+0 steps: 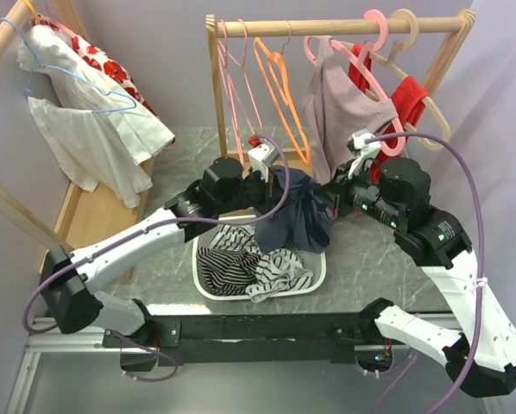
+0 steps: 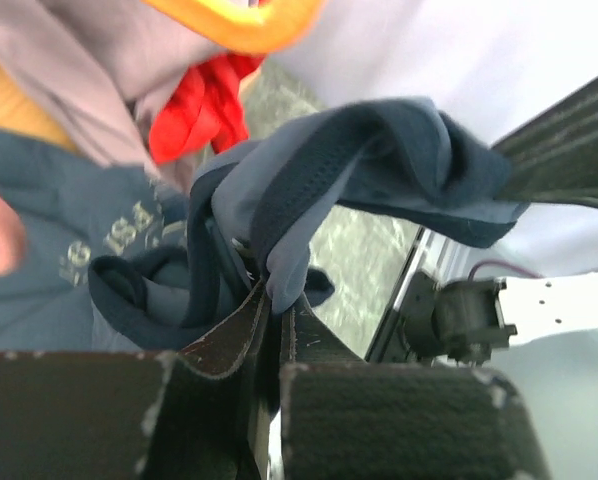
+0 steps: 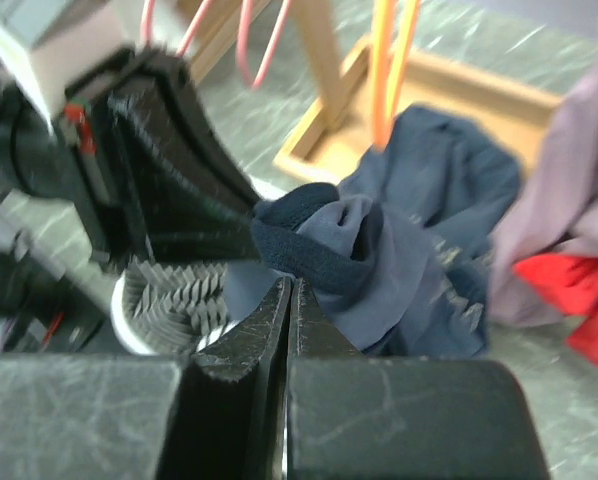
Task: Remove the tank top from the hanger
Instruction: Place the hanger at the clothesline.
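The navy tank top point(image 1: 297, 211) hangs bunched in the air between my two grippers, above the white basket point(image 1: 202, 285). My left gripper point(image 1: 273, 191) is shut on it; a fold of blue fabric point(image 2: 379, 150) sits pinched between the jaws of that gripper point(image 2: 276, 305). My right gripper point(image 1: 334, 200) is shut, its tips point(image 3: 290, 285) pinching a thin edge of the tank top. An empty orange hanger point(image 1: 280, 82) hangs on the rail just behind. No hanger shows inside the tank top.
Striped clothes point(image 1: 258, 267) lie in the basket. The wooden rail point(image 1: 327, 26) carries pink hangers point(image 1: 236, 78), a mauve top point(image 1: 344, 103) and a red garment point(image 1: 409, 95). A white floral garment point(image 1: 85, 112) hangs on a second rack at left.
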Controlling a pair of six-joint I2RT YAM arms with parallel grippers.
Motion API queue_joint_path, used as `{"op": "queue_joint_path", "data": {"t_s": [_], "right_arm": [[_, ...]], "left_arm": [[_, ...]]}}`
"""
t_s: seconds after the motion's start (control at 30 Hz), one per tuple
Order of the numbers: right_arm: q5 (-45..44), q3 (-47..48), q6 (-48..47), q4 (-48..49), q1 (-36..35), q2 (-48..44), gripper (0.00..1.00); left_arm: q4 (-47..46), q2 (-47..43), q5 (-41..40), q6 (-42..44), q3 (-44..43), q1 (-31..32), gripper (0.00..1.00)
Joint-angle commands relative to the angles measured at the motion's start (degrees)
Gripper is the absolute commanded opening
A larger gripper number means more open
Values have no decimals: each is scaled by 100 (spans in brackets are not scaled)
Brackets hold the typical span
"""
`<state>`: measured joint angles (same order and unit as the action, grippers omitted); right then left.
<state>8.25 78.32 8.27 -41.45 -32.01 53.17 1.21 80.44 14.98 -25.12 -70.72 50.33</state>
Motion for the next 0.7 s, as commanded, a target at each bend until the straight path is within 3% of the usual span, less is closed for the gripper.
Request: {"op": "queue_joint_path", "data": {"t_s": [0.0, 0.23, 0.33, 0.43, 0.47, 0.57, 0.6, 0.67], "right_arm": [[686, -80, 69, -574, -103, 9, 0], [160, -774, 447, -355, -121, -237, 0], [-218, -985, 561, -381, -121, 26, 20], [-298, -1398, 754, -13, -113, 185, 23], [-289, -1529, 816, 336, -104, 203, 45], [-245, -1846, 983, 856, -104, 352, 53], [-358, -1908, 1088, 928, -104, 404, 58], [-429, -1943, 1115, 1094, -104, 580, 68]], "left_arm": [[625, -512, -206, 157, 198, 82, 1], [810, -1092, -556, -124, 1094, 109, 1], [942, -1119, -890, -247, 1332, 109, 1], [1267, -988, -1076, -317, 1350, 109, 1], [1337, -961, -1181, -344, 1368, 100, 1], [1417, -943, -1339, -397, 1446, 109, 27], [1425, -960, -1349, -397, 1473, 109, 29], [1434, -1031, -1393, -397, 1534, 109, 44]]}}
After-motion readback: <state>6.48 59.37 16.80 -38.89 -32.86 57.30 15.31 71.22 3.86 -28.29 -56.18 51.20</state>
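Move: Both grippers already hold the navy tank top. The white basket it goes to has its middle about 8 cm back, 3 cm left and 27 cm below the left hand. From the right hand the basket lies some 6 cm back, 14 cm left and 33 cm down. The orange hanger is roughly 14 cm ahead of the left hand and 1 cm right; the grey tank top hangs about 14 cm ahead of the right hand and 2 cm right. Bring the navy tank top down to the basket with both grippers: sink the right one about 15 cm almost straight down, its fingers tipping some 20 degrees lower, while the left swings about 7 cm left and sinks 11 cm, drawing slightly back and dipping its fingers. Open both on the way down, the right first and wider, to free the cloth. ##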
